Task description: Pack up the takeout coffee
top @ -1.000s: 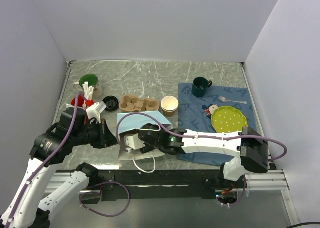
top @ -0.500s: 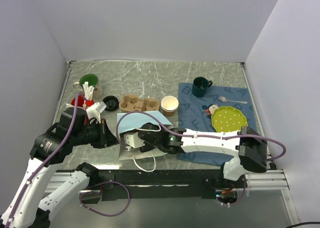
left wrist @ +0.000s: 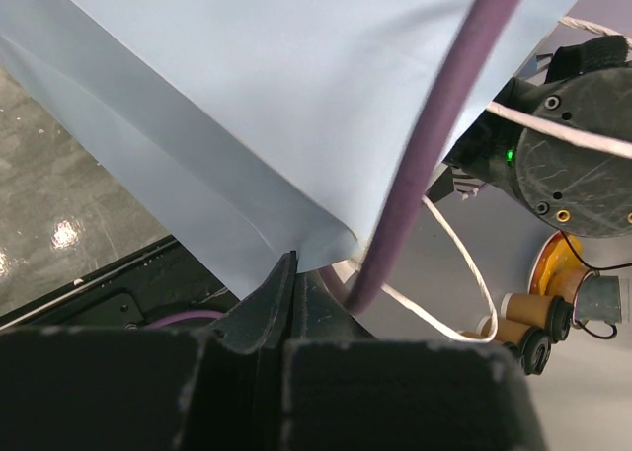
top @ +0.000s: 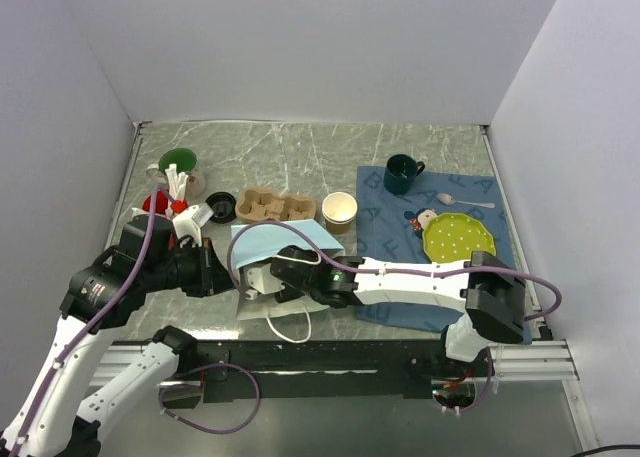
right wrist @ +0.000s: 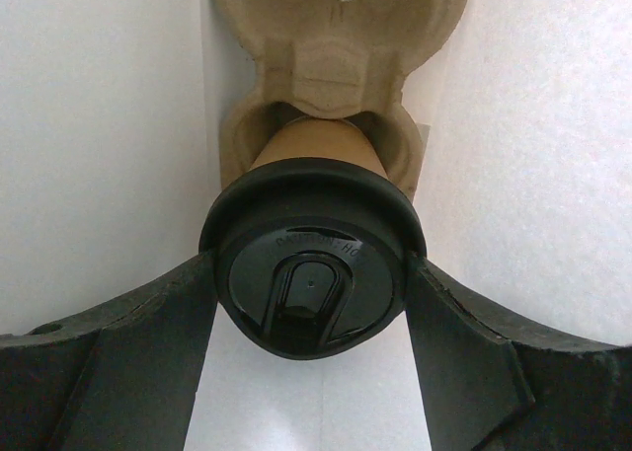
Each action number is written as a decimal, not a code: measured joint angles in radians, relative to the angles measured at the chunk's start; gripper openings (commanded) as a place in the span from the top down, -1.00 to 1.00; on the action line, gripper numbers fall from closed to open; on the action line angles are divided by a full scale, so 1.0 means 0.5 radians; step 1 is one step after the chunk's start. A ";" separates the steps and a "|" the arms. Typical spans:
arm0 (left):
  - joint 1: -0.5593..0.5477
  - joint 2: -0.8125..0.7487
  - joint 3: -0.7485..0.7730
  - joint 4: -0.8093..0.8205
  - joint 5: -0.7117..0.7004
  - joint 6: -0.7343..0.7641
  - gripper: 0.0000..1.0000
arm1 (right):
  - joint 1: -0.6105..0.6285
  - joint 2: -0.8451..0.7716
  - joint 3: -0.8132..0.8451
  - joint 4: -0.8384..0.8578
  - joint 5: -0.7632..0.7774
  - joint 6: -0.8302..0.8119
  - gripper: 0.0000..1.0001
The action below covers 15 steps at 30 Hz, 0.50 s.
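Observation:
In the right wrist view, the takeout coffee (right wrist: 316, 143), a tan paper cup with a black lid (right wrist: 296, 224), lies inside the pale blue paper bag (top: 285, 239). Its base sits in a pocket of a pulp cup carrier (right wrist: 336, 37). My right gripper (right wrist: 311, 278) holds the lid, one finger (right wrist: 168, 323) pressing each side. From above, its tips are hidden in the bag's mouth. My left gripper (left wrist: 288, 271) is shut on the bag's edge (left wrist: 296, 236), near the front left (top: 222, 277).
A second pulp carrier (top: 275, 205), an open tan cup (top: 339, 211) and a loose black lid (top: 221, 206) sit behind the bag. A red cup with straws (top: 160, 202) stands far left. On the blue cloth (top: 385, 232) are a green mug (top: 402, 173), a spoon (top: 465, 201) and a yellow-green plate (top: 458, 239).
My right arm has slid a little to the left, deeper into the bag, with the cup still held. The left gripper has kept its pinch on the bag's edge.

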<state>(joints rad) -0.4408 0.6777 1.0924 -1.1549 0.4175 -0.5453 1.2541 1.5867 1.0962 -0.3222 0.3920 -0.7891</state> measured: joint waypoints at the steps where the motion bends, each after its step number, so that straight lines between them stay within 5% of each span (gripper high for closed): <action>1: 0.000 0.000 0.000 0.002 0.000 0.000 0.98 | 0.000 0.011 0.007 0.009 0.011 0.006 -0.29; 9: 0.000 0.013 0.000 0.011 0.000 0.000 0.98 | -0.001 0.045 0.027 0.040 0.046 0.040 -0.75; 10: 0.000 0.016 0.000 0.011 0.002 0.000 0.98 | -0.001 0.045 0.031 0.037 0.046 0.050 -0.99; 15: 0.000 0.037 0.005 0.011 0.008 0.001 0.98 | -0.010 0.043 0.042 0.004 0.036 0.102 -1.00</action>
<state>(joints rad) -0.4408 0.6960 1.0946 -1.1496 0.4217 -0.5449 1.2491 1.6085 1.1172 -0.3202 0.4099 -0.7380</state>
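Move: The right hand holds the lidded cup between its fingers, the cup's middle about 3 cm ahead, 2 cm left and 3 cm below. The carrier inside the bag lies some 6 cm ahead, 5 cm left and 5 cm below this hand. Out on the table, the empty carrier is roughly 15 cm ahead and 1 cm to its right. From the left hand, shut at the bag's rim, the cup is about 13 cm ahead, 8 cm right and 15 cm lower. Forward and to the left, the right hand eases barely half a centimetre deeper into the bag, the cup still gripped and its base in the carrier's slot. It then all but stops, turns slightly clockwise, and spreads its fingers from about three-quarters to fully open, one finger coming clear of the black lid. The left hand keeps its fingers shut at the bag's rim, practically still. ##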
